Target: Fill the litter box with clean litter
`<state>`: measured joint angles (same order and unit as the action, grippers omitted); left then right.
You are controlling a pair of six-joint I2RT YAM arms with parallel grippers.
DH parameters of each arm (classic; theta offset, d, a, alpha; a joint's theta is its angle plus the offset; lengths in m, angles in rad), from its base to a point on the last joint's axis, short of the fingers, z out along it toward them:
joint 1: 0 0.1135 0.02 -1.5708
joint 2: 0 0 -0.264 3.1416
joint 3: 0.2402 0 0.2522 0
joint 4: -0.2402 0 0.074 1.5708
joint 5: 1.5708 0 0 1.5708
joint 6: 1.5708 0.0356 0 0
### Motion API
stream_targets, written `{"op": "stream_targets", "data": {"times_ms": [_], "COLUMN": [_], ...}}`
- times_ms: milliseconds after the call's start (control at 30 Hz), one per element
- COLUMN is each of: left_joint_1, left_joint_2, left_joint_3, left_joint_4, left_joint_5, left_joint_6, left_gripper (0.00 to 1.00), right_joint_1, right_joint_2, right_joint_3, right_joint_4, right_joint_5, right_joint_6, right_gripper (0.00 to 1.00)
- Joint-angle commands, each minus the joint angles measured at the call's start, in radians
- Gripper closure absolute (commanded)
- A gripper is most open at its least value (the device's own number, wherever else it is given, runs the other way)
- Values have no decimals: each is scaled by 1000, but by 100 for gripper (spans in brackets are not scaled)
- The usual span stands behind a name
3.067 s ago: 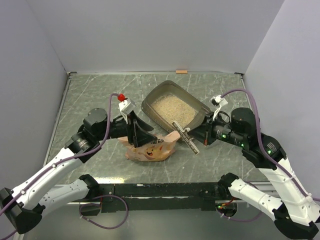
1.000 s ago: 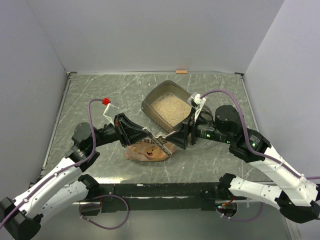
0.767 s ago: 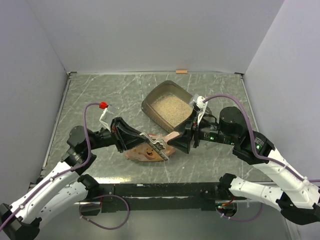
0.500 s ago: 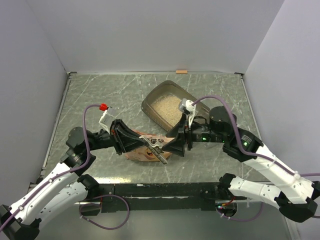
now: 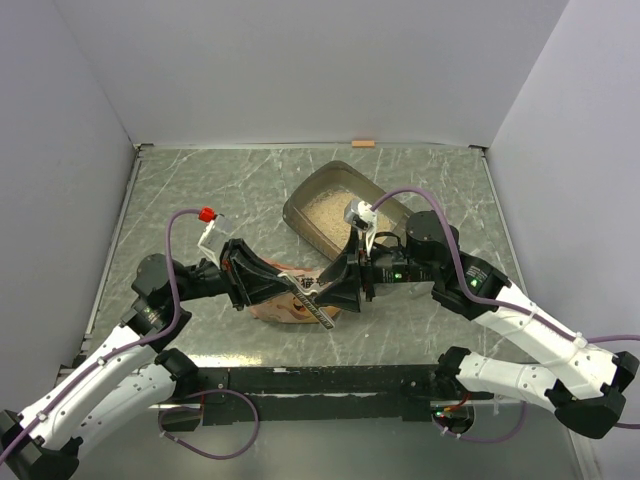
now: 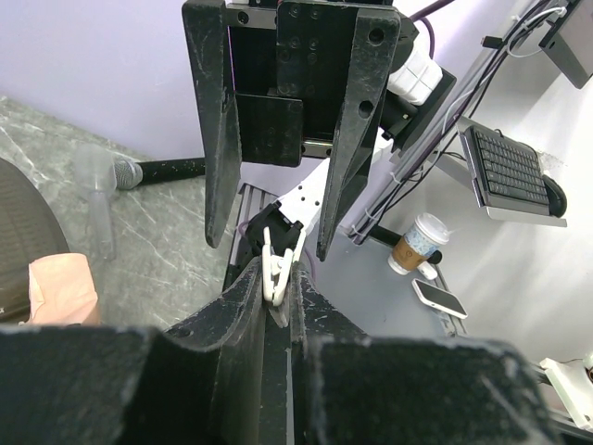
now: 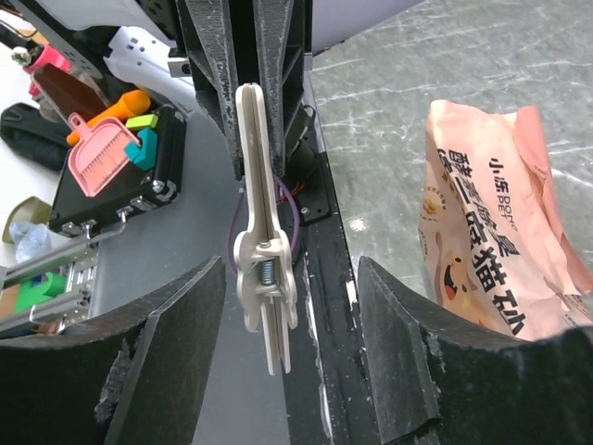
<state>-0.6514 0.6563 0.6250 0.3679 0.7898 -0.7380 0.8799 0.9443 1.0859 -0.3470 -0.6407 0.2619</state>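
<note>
The litter box (image 5: 301, 203), a dark tray, stands at the back centre with pale clean litter (image 5: 335, 210) in it. The orange-pink bag (image 5: 288, 306) lies flat in front of it, also seen in the right wrist view (image 7: 491, 222). My left gripper (image 5: 290, 283) (image 6: 276, 278) is shut on a long white bag clip (image 5: 312, 298) (image 6: 278, 264) and holds it above the bag. My right gripper (image 5: 336, 291) (image 7: 292, 278) faces it, open. Its fingers (image 7: 176, 352) stand on either side of the clip's (image 7: 264, 269) spring end without touching it.
A small tan strip (image 5: 363, 143) lies by the back wall. Grey walls close the table on three sides. The black base rail (image 5: 320, 380) runs along the near edge. The two grippers meet head-on above the bag.
My right arm has swung left from beside the litter box with the clip, and its open jaws now straddle the clip's end. The left gripper has moved a little and closed on the clip.
</note>
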Motion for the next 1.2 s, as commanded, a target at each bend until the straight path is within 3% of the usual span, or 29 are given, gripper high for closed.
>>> {"op": "stream_targets", "data": {"times_ms": [0, 367, 400, 467, 500, 533, 600, 667, 700, 900, 1167], "left_joint_1": [2, 2, 2, 2, 2, 2, 2, 2, 2, 2, 2], "left_joint_2": [-4, 2, 3, 8, 6, 5, -4, -24, -32, -40, 2], "left_joint_3": [5, 10, 12, 18, 22, 33, 50, 93, 110, 186, 168], "left_joint_4": [23, 37, 39, 16, 0, -24, -107, -231, -272, -550, -613], "left_joint_5": [9, 3, 2, -1, -6, -9, -8, -14, -23, -159, -293], "left_joint_6": [15, 6, 8, 23, 35, 51, 124, 236, 277, 518, 696], "left_gripper": [91, 88, 87, 84, 79, 65, 49, 6, 1, 3, 3], "right_joint_1": [10, 21, 19, 24, 25, 25, 34, 34, 33, 28, -31], "right_joint_2": [-7, 5, 8, 5, 2, -5, -18, -39, -48, -98, -124], "right_joint_3": [-1, -15, -14, -14, -14, -14, -9, -9, -3, 63, 98], "right_joint_4": [60, 71, 71, 63, 54, 48, 23, 10, 5, -118, -225], "right_joint_5": [-31, -43, -40, -14, 4, 15, 61, 96, 111, 272, 369], "right_joint_6": [0, 2, 0, -4, -7, -13, -23, -36, -38, -110, -219], "right_gripper": [35, 39, 53, 92, 100, 100, 100, 100, 100, 100, 100]}}
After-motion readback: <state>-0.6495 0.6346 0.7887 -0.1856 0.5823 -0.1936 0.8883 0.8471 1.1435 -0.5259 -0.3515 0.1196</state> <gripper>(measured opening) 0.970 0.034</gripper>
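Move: The clip, still held in the left fingers, lies between the open right fingers, its middle about 2 cm left of the right hand and 1 cm nearer the base, level with it; from the left hand it is some 2 cm right and 2 cm back. The litter bag lies about 7 cm ahead, 5 cm left and 22 cm below the right hand, the litter box roughly 24 cm ahead, 6 cm right and 27 cm below. Right fingers pinch the clip; left fingers release it, and the right hand carries it 5 cm right and forward. ##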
